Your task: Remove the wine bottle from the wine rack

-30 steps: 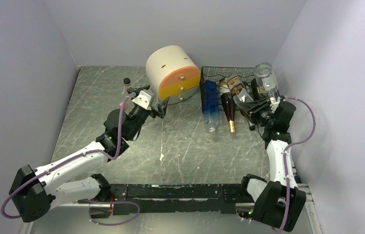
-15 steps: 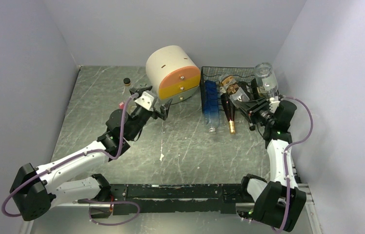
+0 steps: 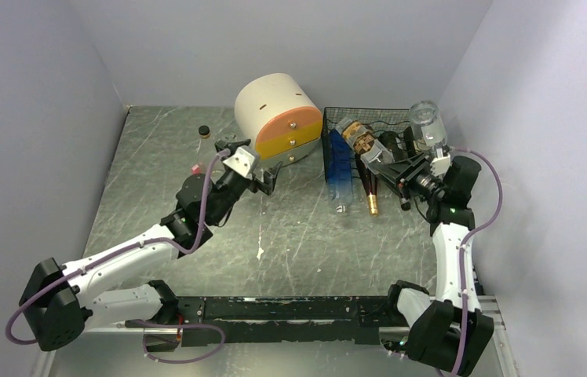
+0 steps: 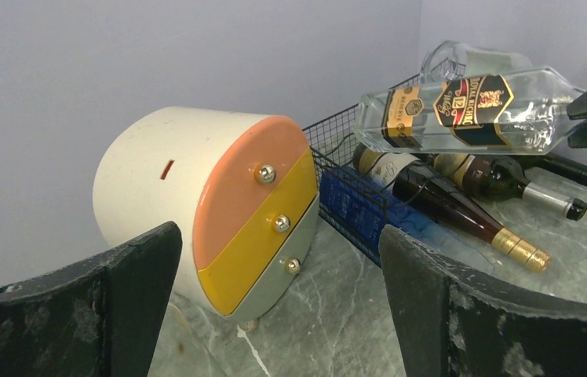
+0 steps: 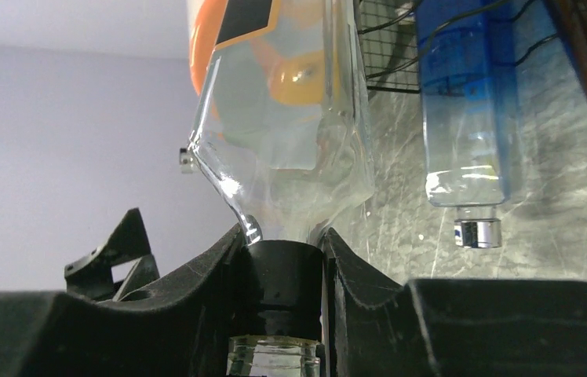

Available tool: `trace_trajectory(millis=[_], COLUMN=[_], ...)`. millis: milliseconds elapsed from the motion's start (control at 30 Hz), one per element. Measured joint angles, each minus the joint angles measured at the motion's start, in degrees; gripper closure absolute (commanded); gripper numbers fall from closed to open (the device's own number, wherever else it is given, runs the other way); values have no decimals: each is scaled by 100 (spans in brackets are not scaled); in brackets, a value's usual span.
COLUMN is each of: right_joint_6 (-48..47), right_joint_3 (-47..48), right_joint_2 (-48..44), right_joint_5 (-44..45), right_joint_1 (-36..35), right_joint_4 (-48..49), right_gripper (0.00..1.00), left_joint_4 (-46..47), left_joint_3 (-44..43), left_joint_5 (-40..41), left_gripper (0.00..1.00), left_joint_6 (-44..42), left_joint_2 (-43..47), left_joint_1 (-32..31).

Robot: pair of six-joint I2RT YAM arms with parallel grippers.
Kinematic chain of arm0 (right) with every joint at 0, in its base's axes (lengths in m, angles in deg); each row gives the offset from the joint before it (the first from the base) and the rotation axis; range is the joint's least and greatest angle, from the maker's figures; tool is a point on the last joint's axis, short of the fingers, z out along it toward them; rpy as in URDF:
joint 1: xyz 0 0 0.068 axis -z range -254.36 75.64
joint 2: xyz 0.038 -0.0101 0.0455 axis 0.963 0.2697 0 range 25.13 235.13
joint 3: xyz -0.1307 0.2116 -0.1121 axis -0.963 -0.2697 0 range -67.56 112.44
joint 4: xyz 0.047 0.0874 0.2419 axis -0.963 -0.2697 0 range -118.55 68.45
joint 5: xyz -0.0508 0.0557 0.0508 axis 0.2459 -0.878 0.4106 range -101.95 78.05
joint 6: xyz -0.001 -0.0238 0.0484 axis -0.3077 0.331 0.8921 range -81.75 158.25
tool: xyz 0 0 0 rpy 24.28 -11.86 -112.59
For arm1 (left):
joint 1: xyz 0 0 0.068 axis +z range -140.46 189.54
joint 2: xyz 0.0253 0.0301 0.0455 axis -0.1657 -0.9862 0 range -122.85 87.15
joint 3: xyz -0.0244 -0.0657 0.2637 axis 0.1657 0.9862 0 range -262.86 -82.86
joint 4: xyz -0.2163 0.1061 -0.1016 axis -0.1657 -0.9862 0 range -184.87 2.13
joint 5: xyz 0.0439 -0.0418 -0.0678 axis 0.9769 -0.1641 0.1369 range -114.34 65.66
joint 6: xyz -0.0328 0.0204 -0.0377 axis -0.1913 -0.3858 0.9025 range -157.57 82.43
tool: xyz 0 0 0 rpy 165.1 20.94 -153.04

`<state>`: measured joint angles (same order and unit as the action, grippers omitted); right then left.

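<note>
The black wire-mesh wine rack point(image 3: 329, 145) stands at the back right, next to the drawer unit; it also shows in the left wrist view point(image 4: 345, 184) and the right wrist view point(image 5: 388, 47). My right gripper point(image 3: 406, 179) is shut on the black-capped neck of a clear wine bottle point(image 3: 362, 144) with a black and gold label. It holds the bottle lying level, raised above the rack point(image 4: 463, 110). In the right wrist view the gripper point(image 5: 284, 275) clamps the neck of the bottle point(image 5: 282, 118). My left gripper point(image 3: 263, 177) is open and empty in front of the drawer unit point(image 4: 278, 232).
The cream-and-orange round drawer unit point(image 3: 278, 118) stands left of the rack. A blue bottle point(image 3: 339, 169), a dark red bottle with a gold cap point(image 3: 367, 184) and a dark bottle point(image 4: 510, 177) lie in the rack. A clear bottle point(image 3: 425, 126) rests at its right. A small dark-capped vial point(image 3: 204, 132) stands at the back left.
My right gripper has raised the clear bottle and swung its base to the left, up off the other bottles. My left gripper has moved right, closer to the drawer unit.
</note>
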<state>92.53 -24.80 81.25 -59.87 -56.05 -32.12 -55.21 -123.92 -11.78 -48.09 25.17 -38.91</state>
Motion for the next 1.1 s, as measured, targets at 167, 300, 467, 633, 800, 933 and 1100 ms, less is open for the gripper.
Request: trace_trajectory(millis=[167, 300, 467, 633, 800, 933, 1100], right_joint_6=[-243, -610, -1145, -1644, -2087, -2354, -2511], right_joint_3=[238, 531, 918, 1051, 1248, 1412, 1467], right_joint_2=[-4, 63, 387, 669, 1012, 1176, 1239], right_joint_5=[-138, -146, -42, 232, 752, 1202, 1565], right_joint_1=[-302, -763, -1668, -2339, -2907, -3407, -3960], right_joint_4=[-225, -640, -1156, -1790, -2468, -2828, -3042], right_gripper=[100, 100, 100, 100, 100, 100, 100], left_joint_4=[-151, -258, -269, -492, -815, -1163, -1462], left_joint_3=[-142, -170, -170, -339, -448, -455, -433], left_joint_5=[-42, -92, -321, -940, -1703, -2205, -2317], left_gripper=[0, 1, 3, 5, 5, 5, 5], left_joint_6=[4, 22, -28, -321, -748, -1252, -1915], left_joint_2=[-157, -195, -208, -442, -730, -966, -1158], left_joint_1=[-26, -35, -44, -83, -236, -520, -863])
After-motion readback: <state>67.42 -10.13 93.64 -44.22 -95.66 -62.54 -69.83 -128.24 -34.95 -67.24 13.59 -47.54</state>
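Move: My right hand holds the clear bottle by its neck above the rack. The open left hand it is going to is about 32 cm to its left, 3 cm farther out and roughly 6 cm higher. From my left hand, the bottle's middle is some 25 cm right, 3 cm ahead and 6 cm lower. The blue bottle lies about 12 cm left of my right hand, 2 cm ahead and 15 cm below; the round drawer box is some 13 cm ahead of my left, 3 cm right and lower. I swing the clear bottle left about 14 cm, back and, after a slight rise, down, keeping my right hand's grip on the neck while it turns some 40 degrees counter-clockwise and dips its left side. My left hand, fingers kept wide open, comes to meet the bottle's body, hardly moving at first, then going right, down and back, turning clockwise and rolling left side up. ##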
